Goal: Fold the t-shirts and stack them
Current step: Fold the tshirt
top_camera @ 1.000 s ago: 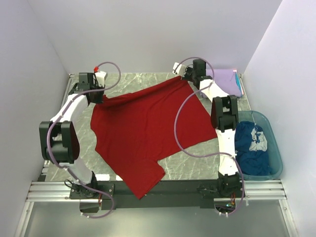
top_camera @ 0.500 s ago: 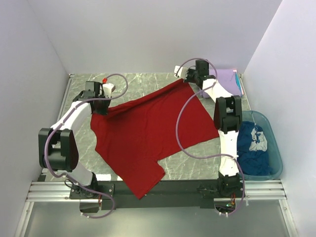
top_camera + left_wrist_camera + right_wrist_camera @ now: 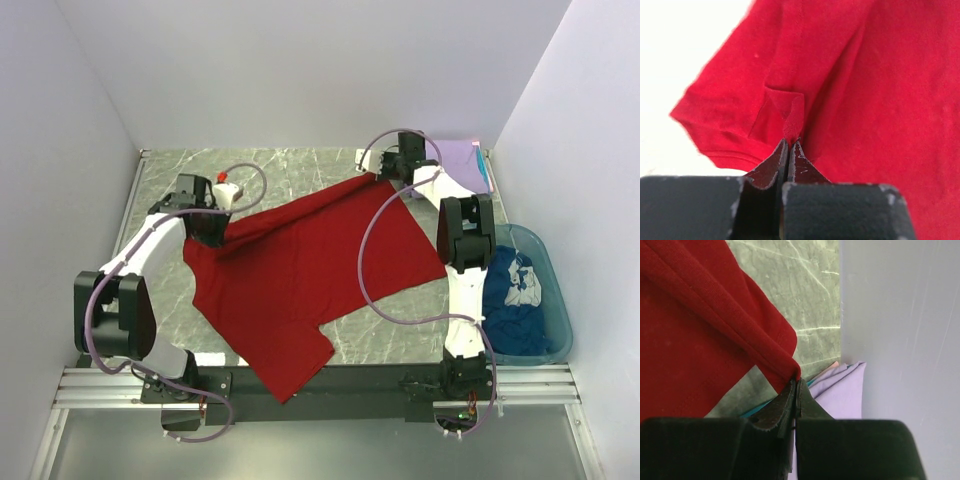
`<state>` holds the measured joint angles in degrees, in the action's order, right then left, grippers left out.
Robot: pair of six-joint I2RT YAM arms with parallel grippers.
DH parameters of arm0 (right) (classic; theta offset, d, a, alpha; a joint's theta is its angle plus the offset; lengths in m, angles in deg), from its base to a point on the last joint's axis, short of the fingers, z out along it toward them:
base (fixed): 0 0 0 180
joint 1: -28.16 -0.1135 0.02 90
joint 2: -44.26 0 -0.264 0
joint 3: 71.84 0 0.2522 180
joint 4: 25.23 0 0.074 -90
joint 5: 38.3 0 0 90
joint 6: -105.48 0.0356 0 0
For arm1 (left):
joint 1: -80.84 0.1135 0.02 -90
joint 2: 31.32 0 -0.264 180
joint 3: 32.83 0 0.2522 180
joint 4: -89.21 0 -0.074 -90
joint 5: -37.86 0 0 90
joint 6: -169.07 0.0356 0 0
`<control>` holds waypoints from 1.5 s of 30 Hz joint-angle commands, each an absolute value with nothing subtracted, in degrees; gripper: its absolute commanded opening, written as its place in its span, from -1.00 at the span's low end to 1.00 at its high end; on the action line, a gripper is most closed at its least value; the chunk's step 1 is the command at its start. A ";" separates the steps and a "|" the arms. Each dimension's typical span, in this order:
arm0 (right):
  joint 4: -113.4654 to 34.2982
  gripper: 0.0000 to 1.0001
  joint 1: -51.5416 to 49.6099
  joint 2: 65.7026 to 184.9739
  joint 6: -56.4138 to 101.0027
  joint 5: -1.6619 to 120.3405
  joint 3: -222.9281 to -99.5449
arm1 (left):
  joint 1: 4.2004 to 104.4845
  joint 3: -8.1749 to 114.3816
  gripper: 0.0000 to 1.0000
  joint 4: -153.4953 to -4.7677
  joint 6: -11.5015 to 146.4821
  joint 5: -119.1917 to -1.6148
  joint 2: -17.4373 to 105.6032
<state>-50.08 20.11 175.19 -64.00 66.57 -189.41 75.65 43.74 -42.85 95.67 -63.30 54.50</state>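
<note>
A bright red t-shirt [image 3: 300, 270] lies spread over the marble table, one sleeve hanging off the near edge. My left gripper [image 3: 212, 232] is shut on a pinch of its cloth [image 3: 792, 120] at the far left, beside a sleeve. My right gripper [image 3: 385, 178] is shut on the shirt's far right corner [image 3: 792, 367], lifted off the table. A folded lavender t-shirt [image 3: 462, 165] lies at the back right corner, seen just beyond the right jaws as the lavender shirt [image 3: 840, 390]. A dark blue t-shirt with white print [image 3: 510, 300] is bunched in the tub.
A translucent teal tub [image 3: 555, 300] stands at the right edge of the table. White walls close in the left, back and right sides. Bare marble [image 3: 290, 165] shows behind the red shirt, and a metal rail [image 3: 320, 385] runs along the near edge.
Both grippers have moved toward the near side with the shirt's far edge. The left one has come farther, and the cloth by it has bunched into a fold.
</note>
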 commanded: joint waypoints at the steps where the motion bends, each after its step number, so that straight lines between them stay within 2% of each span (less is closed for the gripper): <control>1: -49.45 -1.00 20.95 170.65 -66.87 66.38 -188.00 | 74.34 41.67 -0.99 -39.85 97.97 -64.63 53.14; 10: -48.83 -1.00 21.13 169.33 -71.09 65.32 -181.41 | 73.99 40.08 -0.99 -40.47 98.14 -63.13 55.60; 36: -48.22 -1.00 21.13 169.94 -72.76 62.78 -180.09 | 69.24 36.31 -0.99 -38.54 102.18 -64.53 54.99; 37: -48.22 -1.00 21.13 169.94 -73.02 62.42 -180.00 | 69.15 36.48 -0.86 -38.01 102.19 -64.53 54.99; 38: -48.74 -0.68 21.13 169.85 -73.20 62.16 -179.82 | 69.07 36.83 -0.65 -36.79 102.79 -66.10 55.16; 39: -49.18 -0.51 21.13 169.77 -73.11 62.07 -180.26 | 69.06 37.96 -0.43 -33.82 103.67 -67.07 55.07; 40: -49.97 -0.35 21.13 169.59 -72.50 61.90 -180.70 | 68.98 38.50 -0.11 -32.31 104.11 -68.13 54.55; 41: -51.37 -0.12 21.22 169.24 -72.06 61.98 -181.14 | 69.67 38.68 0.03 -31.42 104.29 -70.31 53.68; 43: -52.61 0.03 21.39 167.76 -70.83 62.51 -181.67 | 70.47 39.12 0.14 -29.22 104.91 -72.52 50.25; 45: -54.45 0.08 21.31 166.26 -69.78 63.30 -181.75 | 72.57 39.99 0.17 -28.78 104.04 -74.72 47.71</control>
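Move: The left gripper holds the red t-shirt's raised edge; its lay-down spot is roughly 5 cm back, 2 cm right and 5 cm below, with the shirt's left corner some 11 cm left, level ahead. The right gripper holds the far corner; its spot is about 3 cm back, 1 cm right and 5 cm down. The purple stack's middle lies around 17 cm right of the right gripper, 8 cm farther out and 6 cm lower. Lower the t-shirt edge with both grippers still shut on it: bring the left one down and back about 5 cm, easing slightly right, and the right one down nearly 5 cm and a little back, then hold it still. Next open both about halfway to let the cloth go, drawing the left back towards the base another 3 cm as its fingers tip inward. ##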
